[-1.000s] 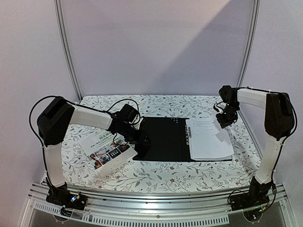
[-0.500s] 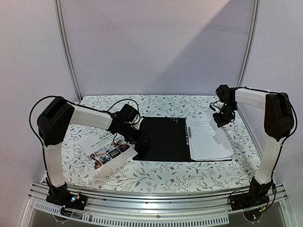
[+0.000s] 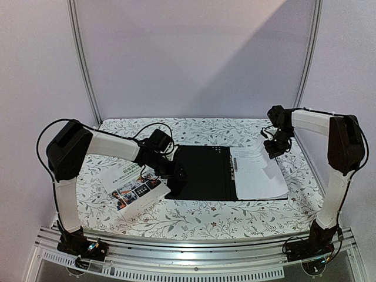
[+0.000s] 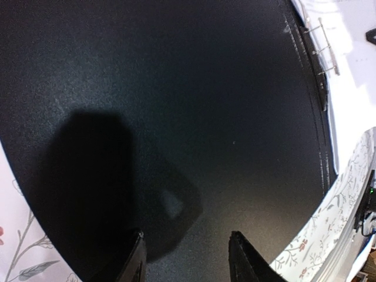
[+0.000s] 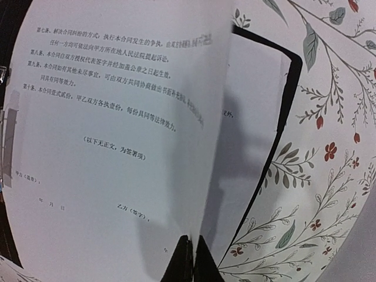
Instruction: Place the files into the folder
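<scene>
The folder lies open in the middle of the table, black inside up. White printed files rest on its right half. My right gripper is shut on the far right edge of the top sheet, which bends upward from the stack. In the right wrist view the gripper pinches that paper edge, and the folder's black rim shows beside it. My left gripper stands open over the folder's left half, nothing between its fingers. A colourful brochure sheet lies on the table left of the folder.
A metal clip bar runs along the folder's spine beside the white sheets. The table carries a floral cloth. Upright frame poles stand at the back corners, and a metal rail holds the arm bases in front.
My right gripper has shifted slightly back and left with the sheet edge in it, curling the paper higher. The left arm has not moved.
</scene>
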### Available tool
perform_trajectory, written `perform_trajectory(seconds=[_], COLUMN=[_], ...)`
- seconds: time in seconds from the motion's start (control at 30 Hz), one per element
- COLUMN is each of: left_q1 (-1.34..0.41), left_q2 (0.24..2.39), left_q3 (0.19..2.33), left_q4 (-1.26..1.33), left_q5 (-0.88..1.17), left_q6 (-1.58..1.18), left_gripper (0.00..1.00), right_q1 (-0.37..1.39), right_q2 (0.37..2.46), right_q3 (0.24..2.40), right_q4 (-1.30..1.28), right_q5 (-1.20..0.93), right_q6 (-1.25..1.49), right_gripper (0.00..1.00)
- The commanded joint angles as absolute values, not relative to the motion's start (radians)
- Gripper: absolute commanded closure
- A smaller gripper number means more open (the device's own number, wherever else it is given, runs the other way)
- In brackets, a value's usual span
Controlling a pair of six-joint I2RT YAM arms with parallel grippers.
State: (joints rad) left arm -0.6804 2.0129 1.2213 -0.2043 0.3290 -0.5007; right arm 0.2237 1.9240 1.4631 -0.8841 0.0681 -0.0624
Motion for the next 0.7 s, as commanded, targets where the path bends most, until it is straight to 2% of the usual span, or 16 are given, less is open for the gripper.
perform_trajectory(seconds=[0.0, 0.23, 0.47, 0.67], left_q1=[-0.676, -0.676, -0.676, -0.676], left_q2=[2.044, 2.047, 2.041, 2.006], left_q3=[1.236, 1.238, 1.243, 1.255], left_q4=[-0.235, -0.237, -0.243, -0.247], left_q5=[0.324, 0.325, 0.320, 0.286], left_q6=[-0.488, -0.488, -0.484, -0.457], left_gripper=[0.51, 0.51, 0.51, 0.48], right_q1=[0.229, 0.228, 0.228, 0.229], right_q2=[1.942, 1.948, 1.948, 1.919], right_q3=[1.493, 1.516, 1.542, 1.554], right_q4=[-0.919, -0.956, -0.995, -0.993], right_q5=[0.079, 0.125, 0.179, 0.247], right_q6=[-0.021, -0.005, 0.035, 0.066], right_gripper=[0.94, 0.62, 0.46, 0.38])
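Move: The held sheet lies over the folder's right-hand stack, its middle about 8 cm to the left of the right hand, 5 cm back and 5 cm below; its right edge is curled up in the shut fingers. The metal clip is some 16 cm left and 4 cm back, and the black left cover's middle about 28 cm left and 6 cm back, both 5 cm lower. From the left hand, the sheet's middle lies roughly 32 cm right, 1 cm ahead and 3 cm down. The curled edge of the sheet is let go as the right fingers part from shut to a bit over half open, the hand staying nearly in place at first. It then eases about 2 cm to the right, out towards the folder's edge, lifting a good 1 cm and turning slightly clockwise with its left side dipping. ##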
